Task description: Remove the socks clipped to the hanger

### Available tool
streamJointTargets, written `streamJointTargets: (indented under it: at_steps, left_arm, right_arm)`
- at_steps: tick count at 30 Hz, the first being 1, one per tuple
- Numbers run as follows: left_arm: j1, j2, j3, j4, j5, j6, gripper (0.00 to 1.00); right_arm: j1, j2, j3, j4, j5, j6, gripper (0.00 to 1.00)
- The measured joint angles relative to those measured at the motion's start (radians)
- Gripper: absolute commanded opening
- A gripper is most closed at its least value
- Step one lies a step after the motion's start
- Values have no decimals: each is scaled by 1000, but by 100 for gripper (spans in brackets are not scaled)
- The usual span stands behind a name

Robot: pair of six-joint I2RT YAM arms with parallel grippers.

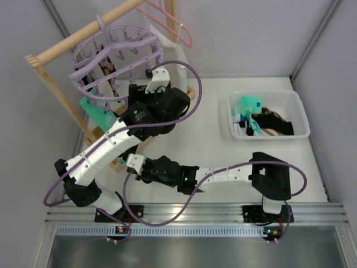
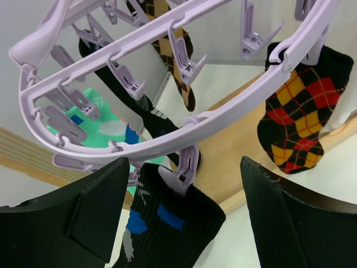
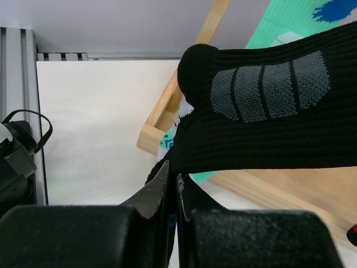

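Observation:
The lavender hanger (image 1: 117, 50) hangs from the wooden rail at the back left; its ring (image 2: 167, 139) fills the left wrist view. A black sock with blue marks (image 2: 173, 229) hangs from a clip (image 2: 181, 173). My left gripper (image 2: 183, 162) is open just under the ring, one finger on each side of that sock. Also clipped are a mint-green sock (image 2: 106, 125), a brown checked sock (image 2: 173, 56) and a black sock with red and yellow checks (image 2: 301, 111). My right gripper (image 3: 173, 170) is shut on the lower part of a black sock (image 3: 268, 128), low by the frame's foot (image 1: 133, 163).
A white bin (image 1: 298, 111) at the right holds several loose socks, one mint-green (image 1: 248, 106). The wooden rail frame (image 1: 83, 39) stands at the left, its base (image 3: 167, 111) close to my right gripper. A pink coat hanger (image 1: 173, 22) hangs at the back.

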State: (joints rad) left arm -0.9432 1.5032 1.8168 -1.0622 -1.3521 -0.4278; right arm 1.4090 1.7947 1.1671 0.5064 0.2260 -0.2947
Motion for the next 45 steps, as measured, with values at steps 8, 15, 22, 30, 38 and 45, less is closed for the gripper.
streamJointTargets:
  at_steps: [8, 15, 22, 30, 38, 45]
  left_arm:
    - [0, -61, -103, -1, 132, -84, 85]
    - [-10, -195, -119, -2, 185, -121, 86]
    - [-11, -209, -116, -3, 133, -90, 86]
    - [-6, -178, -130, -7, 44, -45, 80]
    - [18, -152, -145, -7, -4, -23, 69]
    - [97, -152, -196, -7, -4, -23, 56]
  right_arm:
    - [0, 0, 0, -29, -29, -25, 0]
    - [0, 1, 8, -65, -51, -48, 0]
    - [4, 46, 91, -87, -62, -74, 0]
    - [18, 71, 136, -121, -64, -101, 0]
    - [23, 80, 145, -131, -67, -107, 0]
    - [25, 80, 145, -134, -71, -108, 0]
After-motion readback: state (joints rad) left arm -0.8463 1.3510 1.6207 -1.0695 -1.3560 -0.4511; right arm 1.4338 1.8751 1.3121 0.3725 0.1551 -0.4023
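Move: The clip holding the black sock with blue patches is about 4 cm ahead of the left hand, 2 cm to its left and at its height. From that hand the mint sock hangs some 6 cm ahead and 14 cm left, and the red-and-yellow argyle sock roughly 13 cm ahead and 10 cm right, both about 4 cm lower. From the right hand, already holding the black sock, the clip is about 12 cm forward, 1 cm right and 14 cm above. Dipping about 3 cm, then drawing back and rising, the left hand next sweeps left to some 6 cm from its start and sinks 2 cm, bringing its narrowing fingers around the black sock's clip under the rim. The right hand keeps the sock pinched, drifting 3 cm left and 2 cm back. ##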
